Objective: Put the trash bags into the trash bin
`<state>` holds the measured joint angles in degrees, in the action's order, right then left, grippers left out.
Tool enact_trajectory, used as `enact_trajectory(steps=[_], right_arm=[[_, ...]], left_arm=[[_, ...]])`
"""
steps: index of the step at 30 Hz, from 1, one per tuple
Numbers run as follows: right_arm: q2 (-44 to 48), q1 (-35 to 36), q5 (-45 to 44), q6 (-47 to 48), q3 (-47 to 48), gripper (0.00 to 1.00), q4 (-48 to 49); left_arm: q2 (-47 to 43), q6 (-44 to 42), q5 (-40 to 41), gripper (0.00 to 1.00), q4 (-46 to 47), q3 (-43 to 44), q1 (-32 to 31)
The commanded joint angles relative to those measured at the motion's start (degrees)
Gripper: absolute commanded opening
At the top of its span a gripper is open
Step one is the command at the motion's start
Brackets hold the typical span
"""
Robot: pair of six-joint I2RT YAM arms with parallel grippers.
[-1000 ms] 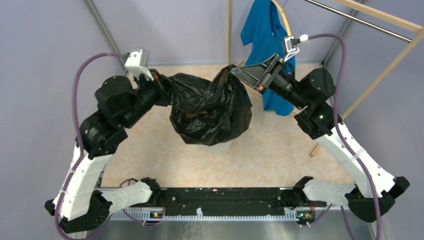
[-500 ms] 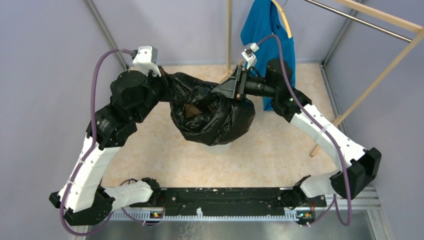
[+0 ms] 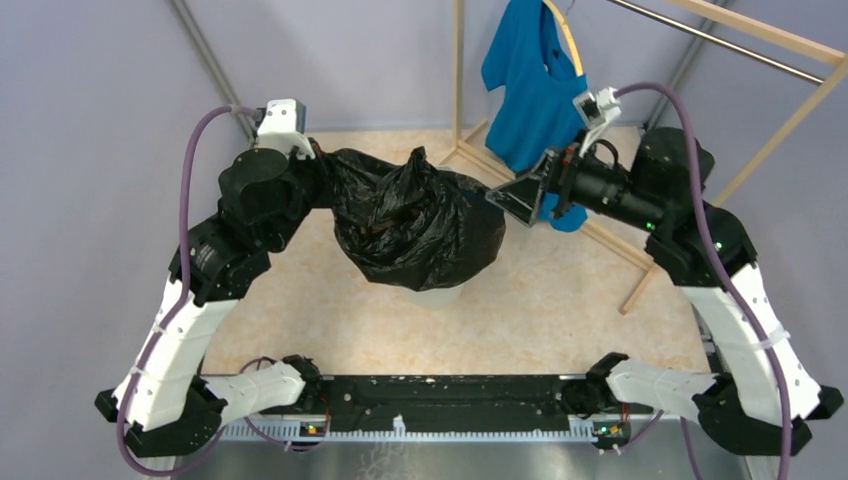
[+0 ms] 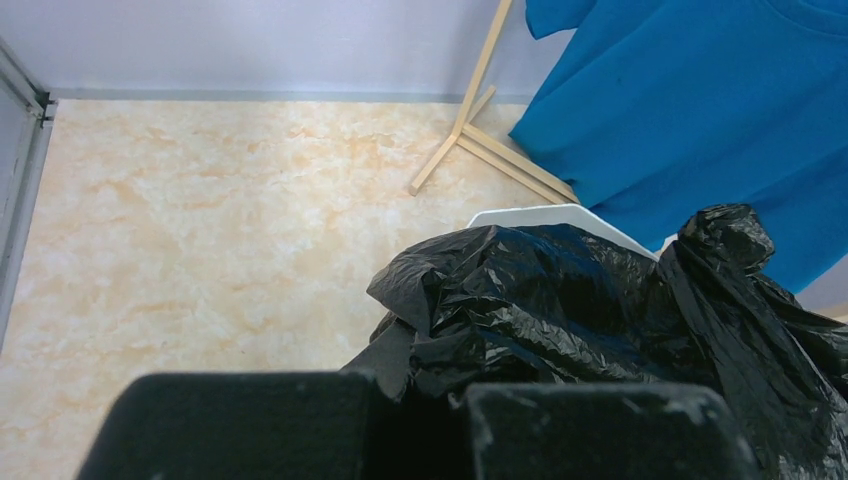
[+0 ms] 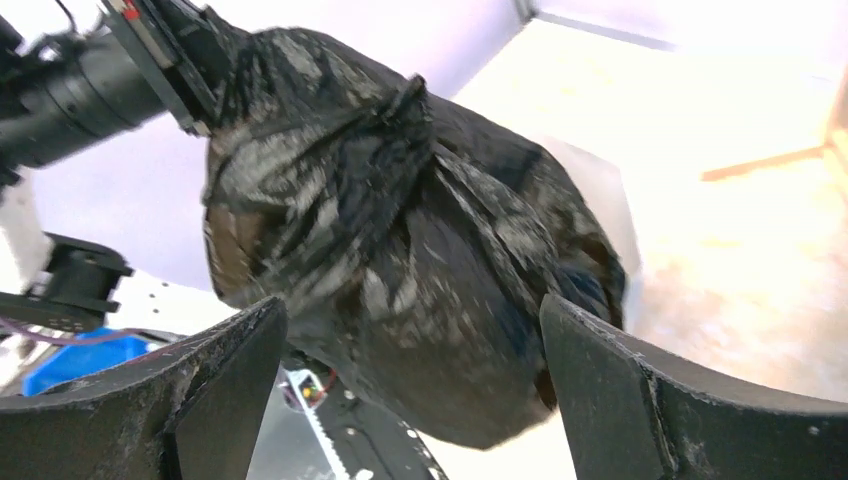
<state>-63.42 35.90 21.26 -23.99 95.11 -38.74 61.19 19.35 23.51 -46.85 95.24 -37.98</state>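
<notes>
The crinkled black trash bag point(image 3: 418, 222) hangs over the white trash bin point(image 3: 438, 294), whose lower part shows under it. My left gripper point(image 3: 322, 162) is shut on the bag's left edge; in the left wrist view the plastic point(image 4: 560, 310) runs between my two fingers, and the bin's polygonal rim point(image 4: 545, 215) shows behind it. My right gripper point(image 3: 512, 196) is open and empty, just right of the bag. In the right wrist view the bag point(image 5: 400, 240) fills the space ahead of the spread fingers point(image 5: 215, 370).
A blue T-shirt point(image 3: 530, 85) hangs on a wooden rack point(image 3: 458, 70) at the back, close behind my right arm. Its wooden foot point(image 4: 495, 155) lies on the floor near the bin. Grey walls close in left and right.
My right gripper let go of the bag's top and pulled back to the right, now open. The bag's right side dropped lower over the bin. My left gripper stayed shut on it.
</notes>
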Motion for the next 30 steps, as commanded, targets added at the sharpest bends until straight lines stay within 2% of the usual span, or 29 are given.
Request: enact_trajectory(steps=[1,3,5,7,10,14,18,22,25,30], right_arm=[[4.8,0.3,-7.0,8.4,-4.7,0.91,-6.8],[6.4,0.2,-2.4,10.0,-7.7,0.83,-6.3],[6.7,0.6,3.3,10.2,-10.3,0.71,-4.9],[6.4,2.5,5.8,9.6,-12.8,0.64,-2.7],[4.1,7.5,3.9,9.8,-15.0,0.63,-0.6],[0.2,11.7,-2.9,10.3,-15.6,0.62,3.6],[-4.0,12.0,-5.5,8.9,-14.8,0.63,11.3],[-9.1,12.0,-17.7,4.3,-13.5,0.64,15.6],[-10.7,12.0,-23.4,1.8,-15.4,0.64,19.5],[-12.2,12.0,-26.5,-0.3,-19.8,0.64,23.9]], left_arm=[[-1.0,-0.4,1.2,0.00,1.0,-0.3,0.1],[-0.9,-0.4,0.7,0.00,1.1,-0.2,0.0],[-0.7,-0.2,0.1,0.00,1.4,0.0,0.0],[-0.6,-0.2,-0.6,0.00,1.9,0.1,0.0],[-0.4,0.0,-1.7,0.00,2.4,0.3,0.0],[-0.3,0.4,-2.6,0.00,2.2,0.7,0.0],[-1.0,0.8,-4.5,0.00,3.5,0.1,0.0],[-2.0,1.7,-6.5,0.00,5.4,-2.4,0.0],[-3.5,3.3,-7.3,0.00,8.2,-6.1,0.0],[-4.2,5.7,-7.4,0.00,13.4,-9.9,0.0]])
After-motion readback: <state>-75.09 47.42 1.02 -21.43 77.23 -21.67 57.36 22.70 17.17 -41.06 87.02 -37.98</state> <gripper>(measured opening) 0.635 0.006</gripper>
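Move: The loose right side of the trash bag lies about 6 cm to the right hand's left, 5 cm ahead and 10 cm lower. The trash bin stands beneath the bag, its middle some 12 cm left of the right hand, 6 cm ahead and 30 cm down; the blue shirt hangs about 25 cm ahead and 4 cm to the right. From the left hand, still pinching the bag's left edge, that loose side lies roughly 24 cm right, 2 cm ahead and 8 cm lower. Sink the open right gripper about 14 cm beside the bag's loose right side, drawing back some 4 cm first, then swing left and drive about 11 cm forward against the plastic, narrowing the fingers to around two-thirds open without shutting them. Keep the left gripper pinched on the bag's left edge, letting it ease 2 cm right and slightly down. ##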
